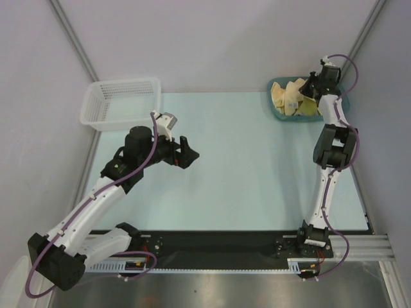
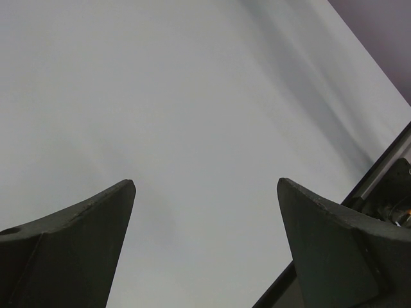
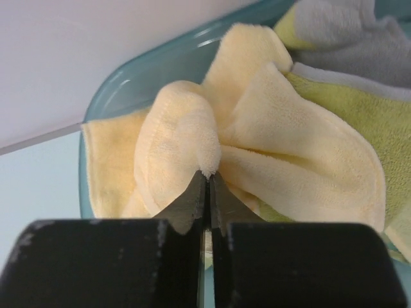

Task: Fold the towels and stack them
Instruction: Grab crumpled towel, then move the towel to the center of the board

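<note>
Several towels [image 1: 293, 97] lie crumpled in a teal bin [image 1: 275, 109] at the table's far right. My right gripper [image 3: 209, 174] is down in the bin, shut on a bunched fold of a pale yellow towel [image 3: 257, 135]. A yellow-green towel [image 3: 359, 122] and a light grey towel [image 3: 340, 29] lie beside it. In the overhead view the right gripper [image 1: 313, 85] sits at the bin's right side. My left gripper [image 1: 187, 153] hovers open over the bare table, left of centre, nothing between its fingers [image 2: 77, 237].
A white mesh basket [image 1: 119, 102] stands at the far left corner of the pale table [image 1: 244, 173]. Grey walls close the back and sides. A black rail [image 1: 218, 247] with both arm bases runs along the near edge.
</note>
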`<action>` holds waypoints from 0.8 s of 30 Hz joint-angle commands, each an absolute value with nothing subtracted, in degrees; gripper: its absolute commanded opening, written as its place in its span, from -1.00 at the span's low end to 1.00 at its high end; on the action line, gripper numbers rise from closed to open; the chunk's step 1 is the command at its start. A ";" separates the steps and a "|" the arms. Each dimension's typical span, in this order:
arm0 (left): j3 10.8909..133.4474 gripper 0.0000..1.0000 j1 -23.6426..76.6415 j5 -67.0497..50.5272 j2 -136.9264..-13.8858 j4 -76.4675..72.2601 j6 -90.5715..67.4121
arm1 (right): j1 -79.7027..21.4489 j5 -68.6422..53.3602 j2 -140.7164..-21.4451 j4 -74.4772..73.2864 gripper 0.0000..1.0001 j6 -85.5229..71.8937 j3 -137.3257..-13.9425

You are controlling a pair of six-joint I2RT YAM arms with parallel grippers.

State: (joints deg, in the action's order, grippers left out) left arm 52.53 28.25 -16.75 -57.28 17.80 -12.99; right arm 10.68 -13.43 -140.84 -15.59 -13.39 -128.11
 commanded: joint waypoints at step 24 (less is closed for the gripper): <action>54.33 1.00 28.12 -8.62 -52.65 28.03 -19.07 | -35.75 -7.21 -76.65 -18.91 -0.99 -23.10 -64.76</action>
State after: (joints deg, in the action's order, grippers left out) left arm 56.10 28.25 -11.03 -54.26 25.10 -16.58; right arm -30.50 -9.58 -76.84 -20.51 -16.32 -77.69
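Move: The right gripper already has the crumpled cream towel pinched over the blue-green basket, whose middle is right under it, about 6 cm down. The green towel lies some 4 cm to the right, 3 cm back and 5 cm below. The open middle of the table, where the towel goes, is about 34 cm back, 34 cm left and 12 cm below. From the left gripper that spot is roughly 14 cm right, 6 cm ahead and 24 cm below. Keep the right gripper shut on the cream towel and whip it up out of the basket, over 30 cm high, then sweep it back and left about 33 cm each way over the middle of the table, dropping some 15 cm at the end. Tip the fingers up and then down again, turning counter-clockwise some 35 degrees. Ease the open left gripper slightly up and left. ##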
